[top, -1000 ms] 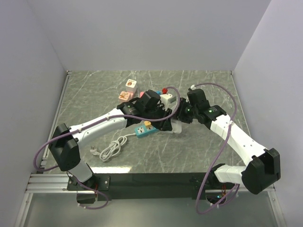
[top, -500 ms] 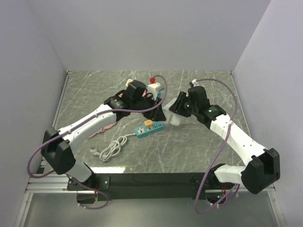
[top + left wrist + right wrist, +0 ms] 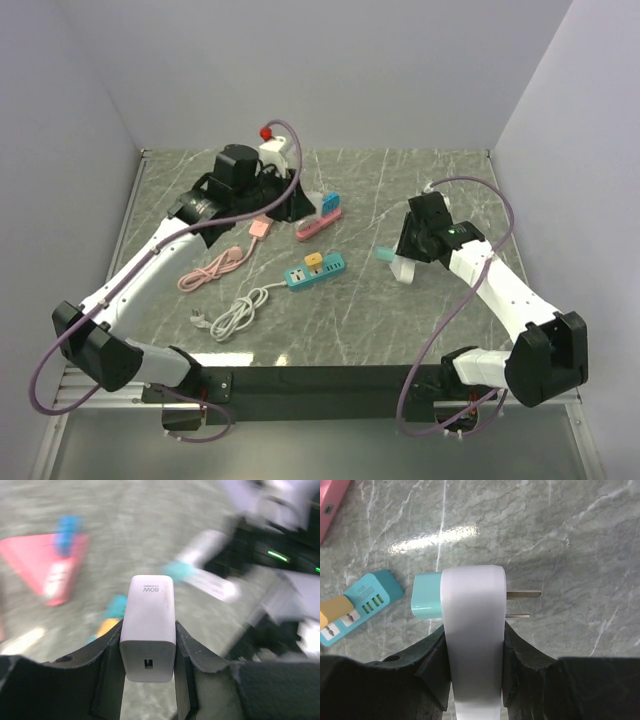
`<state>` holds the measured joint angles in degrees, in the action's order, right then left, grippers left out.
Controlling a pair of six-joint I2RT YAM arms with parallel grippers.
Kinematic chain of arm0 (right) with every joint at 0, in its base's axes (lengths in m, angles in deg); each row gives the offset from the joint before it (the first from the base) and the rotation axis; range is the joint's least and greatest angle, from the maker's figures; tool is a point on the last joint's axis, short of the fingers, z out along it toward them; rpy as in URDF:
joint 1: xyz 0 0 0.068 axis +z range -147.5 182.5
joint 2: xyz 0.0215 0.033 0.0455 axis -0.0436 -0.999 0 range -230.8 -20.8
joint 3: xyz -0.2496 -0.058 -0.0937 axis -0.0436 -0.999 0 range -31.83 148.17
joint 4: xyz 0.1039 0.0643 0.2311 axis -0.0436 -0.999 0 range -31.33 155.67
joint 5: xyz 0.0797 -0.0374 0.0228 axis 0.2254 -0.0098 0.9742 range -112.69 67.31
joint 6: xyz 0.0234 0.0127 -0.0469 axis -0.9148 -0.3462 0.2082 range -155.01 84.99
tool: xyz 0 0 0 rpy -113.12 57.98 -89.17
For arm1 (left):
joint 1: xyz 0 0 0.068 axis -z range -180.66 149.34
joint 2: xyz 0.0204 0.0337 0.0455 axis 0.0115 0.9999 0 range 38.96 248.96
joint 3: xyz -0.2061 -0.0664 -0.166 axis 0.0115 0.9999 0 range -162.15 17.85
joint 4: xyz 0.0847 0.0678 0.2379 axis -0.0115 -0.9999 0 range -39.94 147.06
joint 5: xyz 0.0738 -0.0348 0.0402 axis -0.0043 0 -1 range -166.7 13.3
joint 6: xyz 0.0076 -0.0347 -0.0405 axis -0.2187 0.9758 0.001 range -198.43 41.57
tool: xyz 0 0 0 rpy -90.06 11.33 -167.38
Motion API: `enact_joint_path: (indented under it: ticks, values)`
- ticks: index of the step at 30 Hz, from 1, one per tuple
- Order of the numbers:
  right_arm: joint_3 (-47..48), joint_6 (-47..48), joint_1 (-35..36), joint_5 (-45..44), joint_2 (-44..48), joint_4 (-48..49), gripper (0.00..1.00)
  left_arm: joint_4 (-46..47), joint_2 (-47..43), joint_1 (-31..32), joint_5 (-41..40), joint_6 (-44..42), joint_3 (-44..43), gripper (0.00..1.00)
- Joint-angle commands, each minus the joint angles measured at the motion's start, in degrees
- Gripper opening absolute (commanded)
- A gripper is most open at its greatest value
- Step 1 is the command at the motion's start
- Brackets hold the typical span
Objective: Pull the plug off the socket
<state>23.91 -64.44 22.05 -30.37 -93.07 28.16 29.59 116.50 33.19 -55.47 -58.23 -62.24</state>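
Observation:
My left gripper (image 3: 148,635) is shut on a white 80W charger plug (image 3: 148,611) and holds it above the table. In the top view this gripper (image 3: 300,205) is at the back left, and the charger is visible at its tip. My right gripper (image 3: 472,635) is shut on a white socket adapter (image 3: 472,600) with a teal end (image 3: 426,596) and two bare prongs (image 3: 522,594). In the top view the right gripper (image 3: 400,262) holds the adapter (image 3: 392,258) at the right of the table. Plug and adapter are well apart.
A teal power strip (image 3: 315,271) with an orange plug and a white cable (image 3: 235,312) lies at the middle. A pink strip (image 3: 318,224) with a blue plug lies by the left gripper. A pink cable (image 3: 212,266) lies to the left.
The left arm has swung back and to the left with the charger, away from the adapter. The right gripper has drawn right and nearer with the adapter. The two parts have separated.

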Motion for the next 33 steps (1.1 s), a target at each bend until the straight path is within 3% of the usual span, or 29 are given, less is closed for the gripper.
enact_joint_path:
  ticks: [1, 6, 7, 12, 19, 23, 33]
  values:
    - [1.82, -0.36, -0.74, 0.12, 3.71, 0.43, 0.0, -3.98, 1.38, -7.09, -15.05, -0.35, -5.32, 0.0]
    - [2.96, -2.38, -0.92, 3.01, 8.62, 0.86, 0.0, -5.32, 5.42, -16.95, -18.6, -0.17, -9.2, 0.0]
    - [3.14, -2.65, -0.92, 3.46, 9.16, 1.22, 0.0, -4.71, 7.17, -21.41, -18.08, 1.05, -8.94, 0.0]
    - [5.51, -3.62, -1.8, 6.89, 9.87, 3.06, 0.0, 6.44, 16.84, -39.61, -4.46, 9.57, -6.12, 0.0]
    - [7.54, -4.4, -2.76, 13.38, 9.43, 5.6, 0.0, 17.34, 37.56, -46.58, 7.14, 17.56, -13.32, 0.0]
    - [6.39, -4.76, -2.76, 16.56, 11.09, 7.55, 0.0, 20.51, 43.31, -48.08, 8.03, 19.78, -17.9, 0.0]
    - [7.27, -2.83, -2.85, 15.68, 11.63, 6.93, 0.0, 27.02, 53.06, -52.91, 9.88, 32.61, -18.7, 0.0]
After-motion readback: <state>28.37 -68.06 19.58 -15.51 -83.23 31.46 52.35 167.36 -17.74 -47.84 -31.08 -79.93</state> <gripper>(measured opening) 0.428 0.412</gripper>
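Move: The left hand already holds the white charger; the bare table near the far left corner, where the charger is being taken, lies roughly 31 cm ahead, 36 cm left and 30 cm below. From that hand the front cube plug is 24 cm ahead and 13 cm left, and the pink cable coil 10 cm ahead and 26 cm left. The right hand grips the white socket, whose teal plug sits about 5 cm left and 2 cm ahead of it; the teal power strip lies 22 cm left, 9 cm ahead. Keeping its pinch on the freed charger, the left hand sweeps fast about 35 cm left and 30 cm forward, away from the socket towards the far left corner. It turns some 50 degrees counter-clockwise and sinks steeply midway by over 20 cm, then rises slightly. The right hand, still gripping the socket, lifts about 10 cm and drifts left, its left side rolling up. ##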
